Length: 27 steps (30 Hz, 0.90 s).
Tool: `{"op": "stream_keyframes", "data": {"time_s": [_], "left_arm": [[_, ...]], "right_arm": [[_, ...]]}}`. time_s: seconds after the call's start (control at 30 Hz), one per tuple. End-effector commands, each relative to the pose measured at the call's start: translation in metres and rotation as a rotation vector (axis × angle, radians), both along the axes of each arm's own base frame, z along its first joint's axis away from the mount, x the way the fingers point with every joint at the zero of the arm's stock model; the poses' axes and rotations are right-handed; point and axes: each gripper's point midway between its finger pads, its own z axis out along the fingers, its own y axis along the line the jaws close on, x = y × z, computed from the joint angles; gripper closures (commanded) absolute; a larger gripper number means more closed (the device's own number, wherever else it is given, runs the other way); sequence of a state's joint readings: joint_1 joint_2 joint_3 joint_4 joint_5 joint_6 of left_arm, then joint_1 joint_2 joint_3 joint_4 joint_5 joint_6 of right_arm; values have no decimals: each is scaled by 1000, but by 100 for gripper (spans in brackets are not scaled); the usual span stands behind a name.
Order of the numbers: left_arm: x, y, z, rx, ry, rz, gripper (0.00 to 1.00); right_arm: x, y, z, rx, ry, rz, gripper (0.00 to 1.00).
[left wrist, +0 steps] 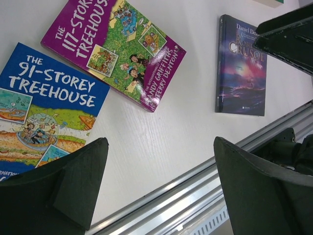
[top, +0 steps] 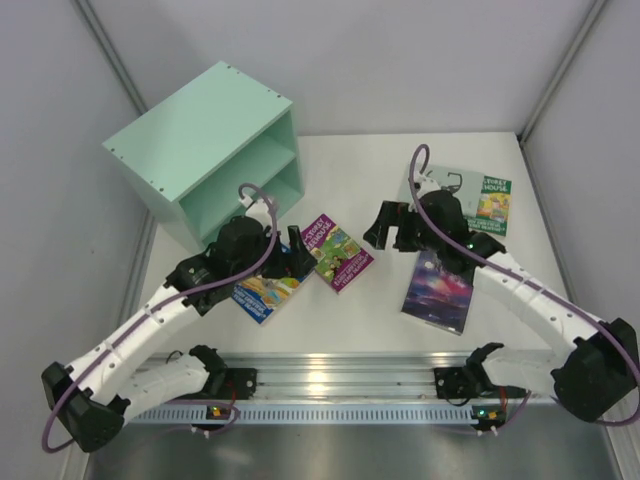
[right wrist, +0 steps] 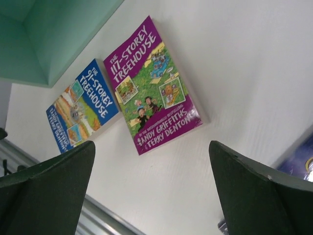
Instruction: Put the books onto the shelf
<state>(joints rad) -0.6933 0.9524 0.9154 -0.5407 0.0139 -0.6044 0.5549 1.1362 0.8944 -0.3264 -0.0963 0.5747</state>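
Five books lie flat on the white table: a magenta-green one (top: 338,252) (left wrist: 112,49) (right wrist: 149,88), a blue-yellow one (top: 265,292) (left wrist: 44,112) (right wrist: 80,105), a dark purple one, a green one and a grey-green one. The mint-green shelf (top: 200,150) (right wrist: 54,34) stands at the back left, its compartments facing the table. My left gripper (top: 290,255) (left wrist: 161,166) hovers open between the blue-yellow and magenta-green books, holding nothing. My right gripper (top: 385,228) (right wrist: 151,171) hangs open and unloaded over bare table to the right of the magenta-green book.
A metal rail (top: 330,380) (left wrist: 205,191) runs along the near table edge by the arm bases. Grey walls close in on both sides. The right arm crosses over part of the dark purple and green books in the top view.
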Motion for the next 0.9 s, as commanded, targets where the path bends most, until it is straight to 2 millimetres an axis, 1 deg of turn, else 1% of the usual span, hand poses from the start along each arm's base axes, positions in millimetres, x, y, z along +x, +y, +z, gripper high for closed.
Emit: {"op": "stream_keyframes", "data": {"time_s": [0.0, 0.03, 0.07, 0.1, 0.17, 0.2, 0.23, 0.27, 0.3, 0.33, 0.37, 0.4, 0.43, 0.47, 0.5, 0.53, 0.57, 0.6, 0.63, 0.67, 0.7, 0.73, 0.77, 0.8, 0.83, 0.87], "left_arm": [[3, 7, 22, -28, -51, 41, 6], [2, 9, 23, -23, -48, 46, 6], [1, 11, 25, -25, -52, 48, 6], [-1, 12, 24, -25, -49, 48, 6], [-3, 12, 20, -19, -35, 45, 6], [-4, 13, 14, -16, -20, 48, 7], [-5, 13, 8, -11, -5, 50, 7], [-3, 8, 8, -31, -11, 43, 11], [-7, 3, -1, -36, 5, 10, 14], [-9, -2, -6, -45, 17, -15, 18], [-6, -5, -6, -64, 18, -10, 28], [-5, -6, -16, -55, 33, 0, 37], [-1, -9, -27, -39, 47, 6, 44], [2, -11, -33, -32, 59, 16, 59], [5, -13, -39, -24, 68, 20, 66], [10, -16, -56, 12, 104, 31, 72], [12, -20, -61, 21, 118, 31, 79], [15, -24, -66, 28, 127, 30, 89], [18, -29, -81, 59, 167, 29, 95], [20, -32, -87, 61, 180, 32, 99], [22, -35, -92, 67, 190, 33, 100], [28, -40, -103, 77, 203, 35, 100], [31, -43, -106, 75, 204, 39, 100], [33, -47, -110, 75, 207, 36, 100], [37, -50, -118, 82, 217, 39, 100], [40, -53, -120, 83, 220, 40, 100]], "right_arm": [[40, -5, 20, -43, -190, 14, 0], [44, -1, 14, -29, -188, 53, 0], [63, -6, -1, -29, -171, 66, 0], [61, 5, -4, 28, -141, 156, 1], [73, 5, -22, 62, -69, 198, 8], [79, 4, -45, 89, 6, 226, 11], [83, 4, -51, 100, 18, 239, 17], [88, 5, -57, 100, 13, 253, 20], [96, 12, -67, 102, 16, 274, 23], [98, 15, -72, 105, 23, 291, 27], [98, 22, -77, 104, 28, 320, 28], [100, 27, -88, 95, 47, 330, 29], [101, 29, -94, 77, 49, 329, 32], [100, 32, -104, 57, 65, 328, 33], [97, 33, -111, 50, 78, 328, 33], [97, 33, -115, 47, 79, 325, 36], [96, 33, -121, 36, 83, 317, 38], [91, 32, -128, 31, 97, 318, 41], [89, 33, -131, 36, 99, 323, 43], [84, 35, -135, 46, 111, 345, 43], [80, 36, -139, 47, 118, 359, 44], [79, 37, -141, 43, 114, 369, 44], [76, 40, -139, 40, 101, 381, 44], [70, 39, -144, 38, 108, 386, 44], [71, 41, -141, 46, 86, 389, 45], [67, 43, -140, 57, 84, 403, 44]]}}
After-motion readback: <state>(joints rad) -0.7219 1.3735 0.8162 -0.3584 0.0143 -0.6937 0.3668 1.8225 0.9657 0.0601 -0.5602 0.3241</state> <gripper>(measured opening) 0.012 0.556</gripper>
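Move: The 117-Storey book lies about 6 cm ahead and 9 cm left of the right hand, some 16 cm below. Beside it the 91-Storey book is roughly 26 cm left and 2 cm back of that hand, and Robinson Crusoe about 16 cm right and 4 cm back. From the left hand the 117-Storey book is some 12 cm ahead, 9 cm right and 19 cm down; the 91-Storey book is about 4 cm ahead and 8 cm left. The right hand sweeps about 8 cm forward and drops some 15 cm to the far right edge of the 117-Storey book, then eases a few centimetres left, turning roughly 20 degrees counter-clockwise with its fingers tipping down and closing to a bit over half, one over the cover and the other beyond the edge. The left hand, after a small lift, shuts its open fingers and sinks about 14 cm, drifting slightly right and tipping down, until the closed tips hang above the table by the same book's near corner. ##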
